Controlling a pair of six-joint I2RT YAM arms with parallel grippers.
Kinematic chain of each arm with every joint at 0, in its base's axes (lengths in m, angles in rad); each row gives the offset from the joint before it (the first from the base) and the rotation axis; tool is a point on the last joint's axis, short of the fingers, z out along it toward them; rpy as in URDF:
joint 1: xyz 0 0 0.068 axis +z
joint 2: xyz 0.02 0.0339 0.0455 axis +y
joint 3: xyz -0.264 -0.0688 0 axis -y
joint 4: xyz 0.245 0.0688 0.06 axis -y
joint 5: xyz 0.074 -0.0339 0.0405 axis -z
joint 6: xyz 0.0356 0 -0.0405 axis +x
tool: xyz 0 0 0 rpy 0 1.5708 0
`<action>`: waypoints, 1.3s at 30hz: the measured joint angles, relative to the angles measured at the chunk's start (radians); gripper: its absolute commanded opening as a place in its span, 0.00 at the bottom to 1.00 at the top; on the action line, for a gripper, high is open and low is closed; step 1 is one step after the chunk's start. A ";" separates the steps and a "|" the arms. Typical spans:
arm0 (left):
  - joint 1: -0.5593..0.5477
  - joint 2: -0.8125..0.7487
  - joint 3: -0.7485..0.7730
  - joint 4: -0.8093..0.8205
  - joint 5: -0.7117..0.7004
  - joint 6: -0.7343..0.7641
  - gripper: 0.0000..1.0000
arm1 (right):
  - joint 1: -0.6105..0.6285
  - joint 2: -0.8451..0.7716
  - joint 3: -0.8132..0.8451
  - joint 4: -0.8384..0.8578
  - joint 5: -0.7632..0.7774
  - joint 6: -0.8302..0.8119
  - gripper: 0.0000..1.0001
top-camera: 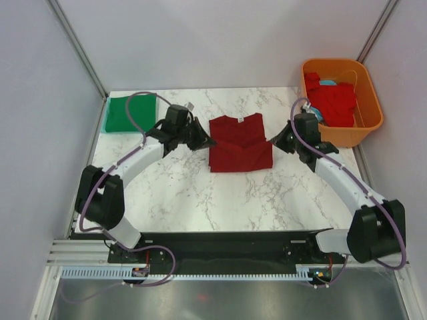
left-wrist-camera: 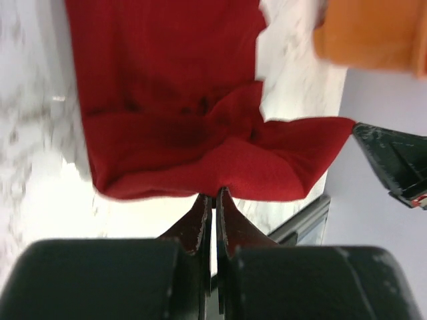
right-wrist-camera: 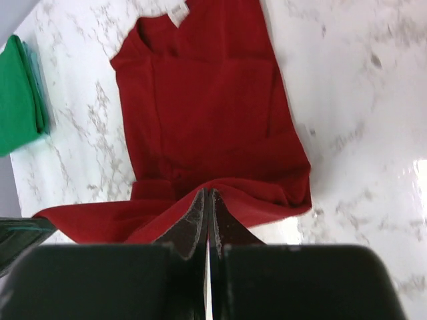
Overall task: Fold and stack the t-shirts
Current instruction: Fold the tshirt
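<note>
A dark maroon t-shirt (top-camera: 239,143) lies partly folded in the middle of the marble table (top-camera: 220,200), collar toward the back. My left gripper (top-camera: 211,142) is shut on its left edge, and my right gripper (top-camera: 273,141) is shut on its right edge. The left wrist view has the left gripper (left-wrist-camera: 215,195) pinching a lifted fold of the maroon t-shirt (left-wrist-camera: 173,100). The right wrist view likewise shows the right gripper (right-wrist-camera: 207,193) pinching the maroon t-shirt (right-wrist-camera: 207,100). A folded green t-shirt (top-camera: 130,113) rests at the back left corner.
An orange tub (top-camera: 352,137) stands at the back right, holding a brighter red t-shirt (top-camera: 331,100) and a bit of light blue cloth (top-camera: 328,83). Grey walls close in the table on the left, back and right.
</note>
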 measured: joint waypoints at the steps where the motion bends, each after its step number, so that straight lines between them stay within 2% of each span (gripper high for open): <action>1: 0.012 0.028 0.051 -0.005 -0.003 0.011 0.02 | -0.001 0.051 0.053 0.005 0.005 -0.007 0.00; 11: 0.103 0.389 0.517 0.008 -0.027 0.066 0.02 | -0.042 0.467 0.496 0.067 0.028 -0.037 0.00; 20: 0.170 0.785 0.867 0.005 0.020 0.061 0.04 | -0.110 0.797 0.760 0.115 -0.033 -0.044 0.00; 21: 0.178 0.826 0.905 0.002 0.032 0.057 0.12 | -0.119 0.831 0.780 0.127 -0.054 -0.044 0.00; 23: 0.191 0.904 0.996 0.000 0.059 0.047 0.21 | -0.133 0.908 0.837 0.138 -0.093 -0.044 0.00; 27: 0.215 1.025 1.140 0.009 0.092 0.018 0.37 | -0.154 1.077 0.982 0.165 -0.170 -0.043 0.23; 28: 0.221 1.035 1.147 0.011 0.097 0.011 0.41 | -0.159 1.123 1.028 0.155 -0.198 -0.045 0.29; 29: 0.227 1.038 1.149 0.012 0.100 0.009 0.46 | -0.163 1.161 1.073 0.150 -0.217 -0.054 0.39; 32: 0.240 1.035 1.139 0.021 0.119 0.018 0.50 | -0.166 1.204 1.128 0.110 -0.248 -0.098 0.47; 34: 0.247 1.008 1.093 0.035 0.122 0.038 0.50 | -0.166 1.193 1.129 0.084 -0.260 -0.138 0.49; 39: 0.249 0.834 0.815 0.036 0.123 0.114 0.50 | -0.164 1.116 1.094 0.006 -0.285 -0.239 0.53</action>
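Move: Straight ahead of the left hand, about 22 cm out and 10 cm lower, lies the t-shirt's left shoulder, where its raised corner is being taken; the collar tag is 21 cm ahead and 13 cm right. The green stack is 24 cm ahead, 38 cm left. For the right hand, the right shoulder lies some 23 cm ahead, 1 cm left and 11 cm below; the orange bin's middle is roughly 28 cm ahead, 35 cm right. Sweeping forward together some 28 cm, both hands carry the pinched lower edge of the t-shirt over its body in a low arch, rising about 4 cm and then sinking to about 8 cm (left) and 9 cm (right) below the start at the shoulder end. There the fingers open about halfway and let go; the left hand then draws back and slightly left, the right back and slightly up, turning a little counter-clockwise. ##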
